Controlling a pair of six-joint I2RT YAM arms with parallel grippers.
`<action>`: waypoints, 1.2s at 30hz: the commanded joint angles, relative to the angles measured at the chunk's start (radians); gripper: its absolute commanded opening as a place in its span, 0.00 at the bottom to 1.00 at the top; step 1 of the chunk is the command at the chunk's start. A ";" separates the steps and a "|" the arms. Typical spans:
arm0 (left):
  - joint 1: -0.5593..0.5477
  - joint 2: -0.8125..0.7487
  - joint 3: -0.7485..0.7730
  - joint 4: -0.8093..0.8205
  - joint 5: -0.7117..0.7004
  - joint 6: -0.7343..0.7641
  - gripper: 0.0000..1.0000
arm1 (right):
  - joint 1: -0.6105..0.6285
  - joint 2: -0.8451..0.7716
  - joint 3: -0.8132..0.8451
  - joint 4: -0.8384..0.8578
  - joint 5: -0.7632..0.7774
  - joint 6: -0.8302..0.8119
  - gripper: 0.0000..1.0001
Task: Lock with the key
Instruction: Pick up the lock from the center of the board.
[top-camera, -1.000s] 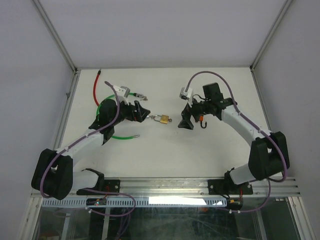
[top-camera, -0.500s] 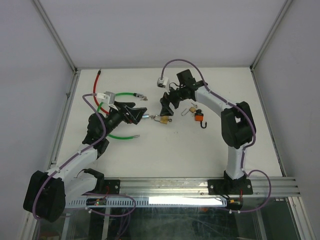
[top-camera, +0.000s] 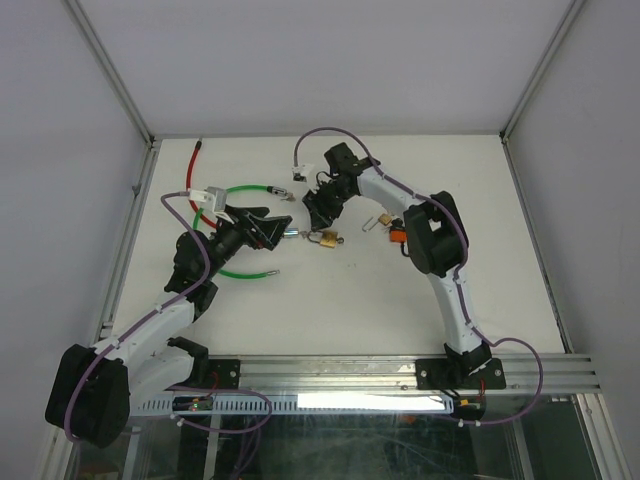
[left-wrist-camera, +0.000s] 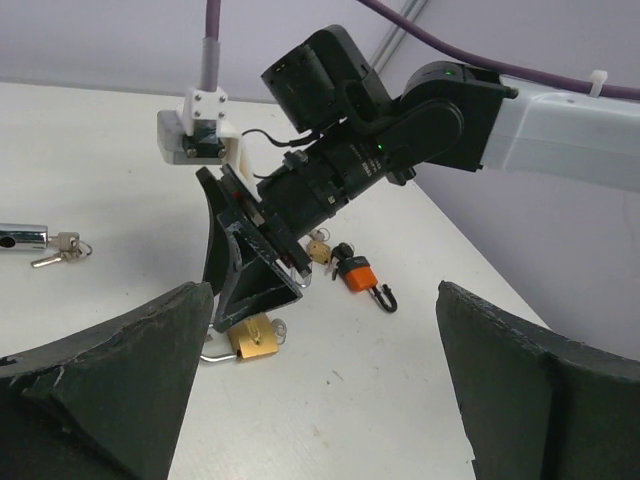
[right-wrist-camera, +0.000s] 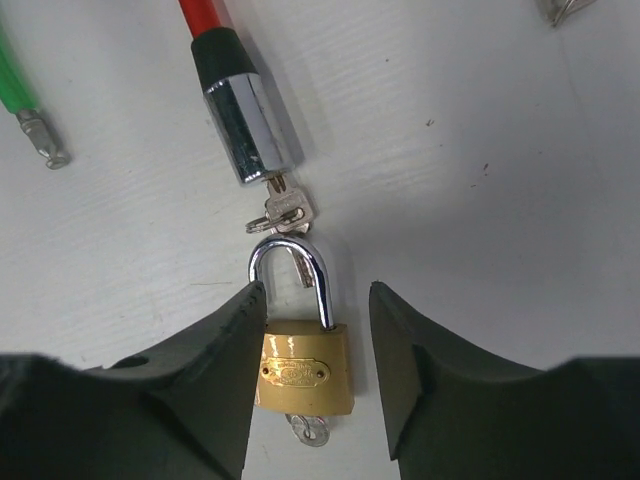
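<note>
A brass padlock (right-wrist-camera: 305, 368) lies flat on the white table with its steel shackle (right-wrist-camera: 290, 265) raised. A silver key (right-wrist-camera: 312, 431) sticks out of its underside. My right gripper (right-wrist-camera: 318, 330) hangs over it, jaws partly open, one on each side of the body. The left finger (right-wrist-camera: 215, 360) is at the body's edge, and the right finger (right-wrist-camera: 420, 370) stands a gap away. In the top view the padlock (top-camera: 326, 238) sits mid-table under the right gripper (top-camera: 318, 212). My left gripper (top-camera: 270, 228) is wide open just left of it and holds nothing.
A red cable's chrome lock end (right-wrist-camera: 245, 125) with a small key bunch lies just beyond the shackle. A green cable (top-camera: 240, 272) loops at the left. An orange padlock (top-camera: 396, 236) and a small brass one (top-camera: 383, 219) lie to the right.
The right arm has swung left from the orange padlock to over the brass padlock, and its jaws have narrowed around it. The left arm has drawn back a little, still open.
</note>
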 joint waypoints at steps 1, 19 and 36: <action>-0.007 -0.013 -0.001 0.072 0.000 -0.009 0.99 | 0.008 0.015 0.059 -0.057 0.026 0.003 0.46; -0.007 -0.009 0.002 0.073 0.007 -0.009 0.99 | 0.026 0.053 0.060 -0.055 0.083 -0.003 0.29; -0.006 -0.012 0.001 0.073 0.012 -0.006 0.98 | 0.054 0.033 0.002 -0.009 0.225 -0.040 0.23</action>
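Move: The padlock's brass body lies about 4 cm below the right hand, some 1 cm back and 1 cm right. The key is roughly 6 cm left of that hand, level with it in reach. The small brass lock sits 16 cm to its right and 4 cm farther out. From the left hand the padlock is about 10 cm ahead, 11 cm right and 21 cm below. The right hand sinks about 3 cm onto the padlock, steepening slightly, its fingers narrowing from half to quarter open. ##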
